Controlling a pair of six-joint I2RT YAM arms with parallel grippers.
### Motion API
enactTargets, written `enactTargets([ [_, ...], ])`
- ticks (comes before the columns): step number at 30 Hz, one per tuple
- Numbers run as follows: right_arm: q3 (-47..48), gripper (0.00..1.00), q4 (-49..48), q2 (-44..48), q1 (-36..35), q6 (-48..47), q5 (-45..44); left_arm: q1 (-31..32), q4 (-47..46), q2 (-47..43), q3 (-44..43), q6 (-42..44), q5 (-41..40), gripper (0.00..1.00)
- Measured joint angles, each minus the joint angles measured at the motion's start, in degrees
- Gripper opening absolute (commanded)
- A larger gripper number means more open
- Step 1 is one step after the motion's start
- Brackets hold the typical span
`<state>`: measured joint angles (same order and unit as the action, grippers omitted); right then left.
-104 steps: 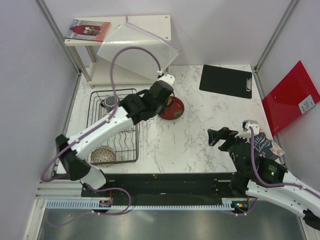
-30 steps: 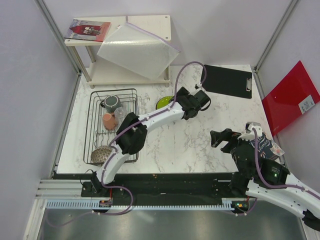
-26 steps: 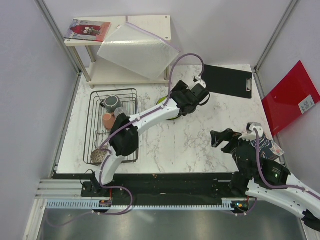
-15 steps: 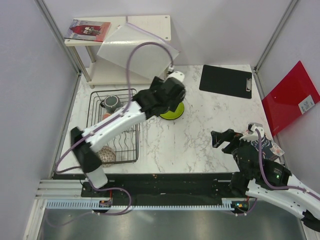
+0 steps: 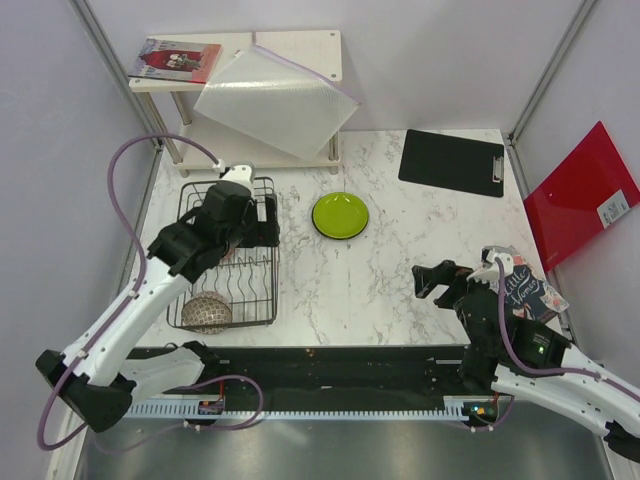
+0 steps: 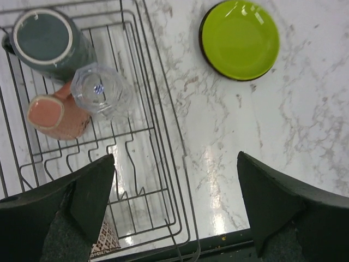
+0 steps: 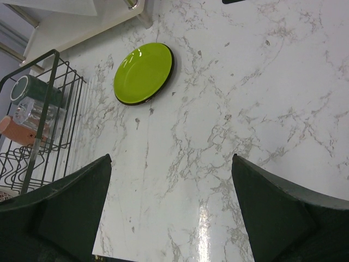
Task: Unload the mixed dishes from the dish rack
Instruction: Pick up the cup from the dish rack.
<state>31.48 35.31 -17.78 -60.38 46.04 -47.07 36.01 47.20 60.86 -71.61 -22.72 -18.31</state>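
The black wire dish rack stands on the left of the marble table. In the left wrist view it holds a grey-green mug, a clear glass and a small pink cup at its far end. The brown speckled bowl sits at its near end. The lime-green plate lies flat on the table to the right of the rack, with a dark rim showing under its edge. My left gripper hangs open and empty above the rack's right edge. My right gripper hovers open over bare marble at the near right.
A white two-tier shelf at the back left carries a tilted translucent sheet and a red book. A black clipboard lies at the back right. A red folder leans against the right wall.
My left arm has swung back from over the green plate to above the rack, and its jaws have opened fully. The plate stays on the table. The right arm has barely moved.
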Motion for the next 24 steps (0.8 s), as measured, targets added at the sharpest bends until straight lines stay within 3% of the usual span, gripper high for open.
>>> enactTargets([
  [10,-0.1,0.98,-2.2,-2.7,0.0,-0.4,1.7,-15.4,-4.7,8.9,11.0,-5.2,9.7,0.98],
  [24,-1.2,0.98,-2.0,-3.3,0.0,-0.4,2.0,-18.2,-13.1,16.7,11.4,-10.2,10.7,0.98],
])
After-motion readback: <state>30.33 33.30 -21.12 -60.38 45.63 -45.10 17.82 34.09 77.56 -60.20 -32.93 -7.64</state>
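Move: The clear cup, standing upside down in the dish rack, is about 7 cm ahead of the open left hand, 8 cm to its left and some 18 cm below. The pink mug stands about 5 cm to the left of the cup and 4 cm nearer the base; the teal mug 4 cm to the left of the cup and 4 cm farther out. The green plate lies roughly 9 cm ahead and 17 cm to the right of the left hand. From the right hand, the cup is some 14 cm ahead and 43 cm to the left. Heading for the clear cup in the rack, the left hand drops about 13 cm, most of it early and fast, while easing forward about 6 cm and a little left. The fingers tip further down and turn counter-clockwise, each by nearly 20 degrees, and stay wide open, still short of the cup and touching nothing. ##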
